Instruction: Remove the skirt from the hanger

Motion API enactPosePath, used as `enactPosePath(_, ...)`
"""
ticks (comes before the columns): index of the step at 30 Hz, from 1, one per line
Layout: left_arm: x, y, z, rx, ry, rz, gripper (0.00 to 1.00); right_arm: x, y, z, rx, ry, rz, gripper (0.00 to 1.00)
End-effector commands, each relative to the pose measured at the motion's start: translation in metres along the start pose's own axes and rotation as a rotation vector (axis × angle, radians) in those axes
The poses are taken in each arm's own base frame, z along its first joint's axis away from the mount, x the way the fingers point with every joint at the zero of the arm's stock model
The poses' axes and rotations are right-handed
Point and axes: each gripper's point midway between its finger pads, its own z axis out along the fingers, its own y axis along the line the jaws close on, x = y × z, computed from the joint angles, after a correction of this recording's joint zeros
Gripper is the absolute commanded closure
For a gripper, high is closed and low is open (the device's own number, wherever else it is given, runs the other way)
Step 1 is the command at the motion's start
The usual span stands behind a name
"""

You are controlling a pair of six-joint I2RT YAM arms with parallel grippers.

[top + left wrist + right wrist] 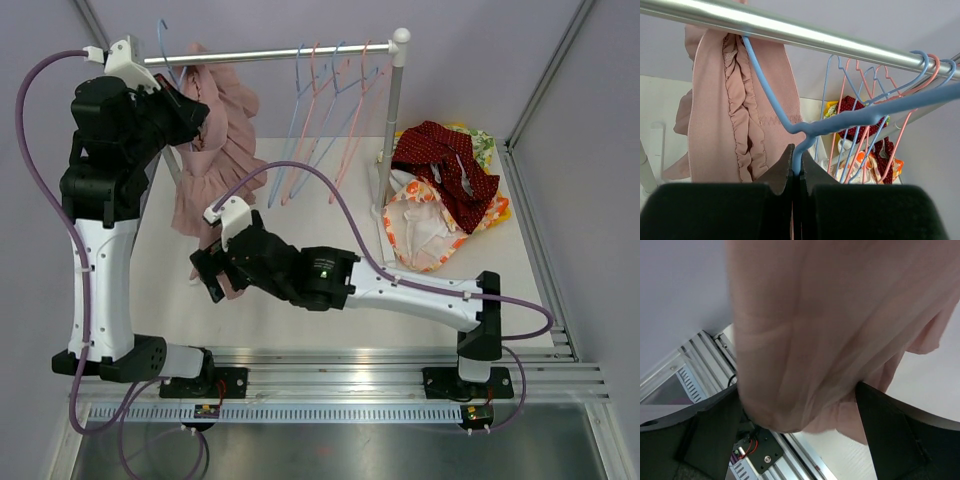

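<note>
A pale pink skirt (215, 150) hangs from a blue hanger (771, 102) at the left end of the metal rail (270, 52). My left gripper (797, 152) is up beside the rail, shut on the hanger's blue wire just below its neck. In the left wrist view the skirt (725, 115) hangs left of the jaws. My right gripper (210, 275) is well above the table at the skirt's lower part. It stands open, and the skirt's lower folds (830, 315) hang down between its two wide-apart fingers (890, 435).
Several empty blue and pink hangers (320, 110) hang further right on the rail, by the white rack post (392, 120). A heap of red dotted and orange-patterned clothes (445, 190) lies at the right of the table. Aluminium rails (380, 360) run along the near edge.
</note>
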Motion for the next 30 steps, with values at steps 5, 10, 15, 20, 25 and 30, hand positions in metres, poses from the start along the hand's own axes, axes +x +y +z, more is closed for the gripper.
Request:
enactPosePath(5,-0.041,-0.027,-0.03,0.1,-0.181,0.022,1.0,-0.03,-0.002,0.016,0.059,-0.162,0.066,0.27)
enactPosePath(10,-0.041,-0.028,-0.034,0.11,-0.191,0.024,1.0,-0.003,-0.01,0.018,0.096,-0.177,0.057,1.0)
enactPosePath(15,-0.047,-0.028,-0.034,0.094,-0.199,0.052,1.0,0.109,-0.022,0.024,0.162,-0.007,0.015,1.0)
enactPosePath(20,-0.057,-0.028,-0.036,0.086,-0.225,0.072,1.0,0.21,-0.027,0.017,0.209,0.144,0.074,1.0)
enactPosePath(25,-0.065,-0.023,-0.033,0.05,-0.256,0.086,1.0,0.261,-0.019,0.005,0.227,0.223,0.039,1.0)
enactPosePath(30,-0.084,-0.01,-0.038,-0.034,-0.334,0.124,1.0,0.279,-0.008,-0.001,0.283,0.253,-0.03,1.0)
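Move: The skirt's lower part hangs between the open right fingers, its middle roughly 2 cm ahead and 2 cm left, level in height. The blue hanger, gripped by the left hand, is about 20 cm ahead of the right hand, 2 cm left and 18 cm up. From the left hand, the lower skirt lies some 17 cm back, 3 cm right and 16 cm below; the rail is about 8 cm ahead, level sideways, and 5 cm above. Right fingers pinch the skirt and pull down about 16 cm; the left lowers the held hanger 7 cm. ##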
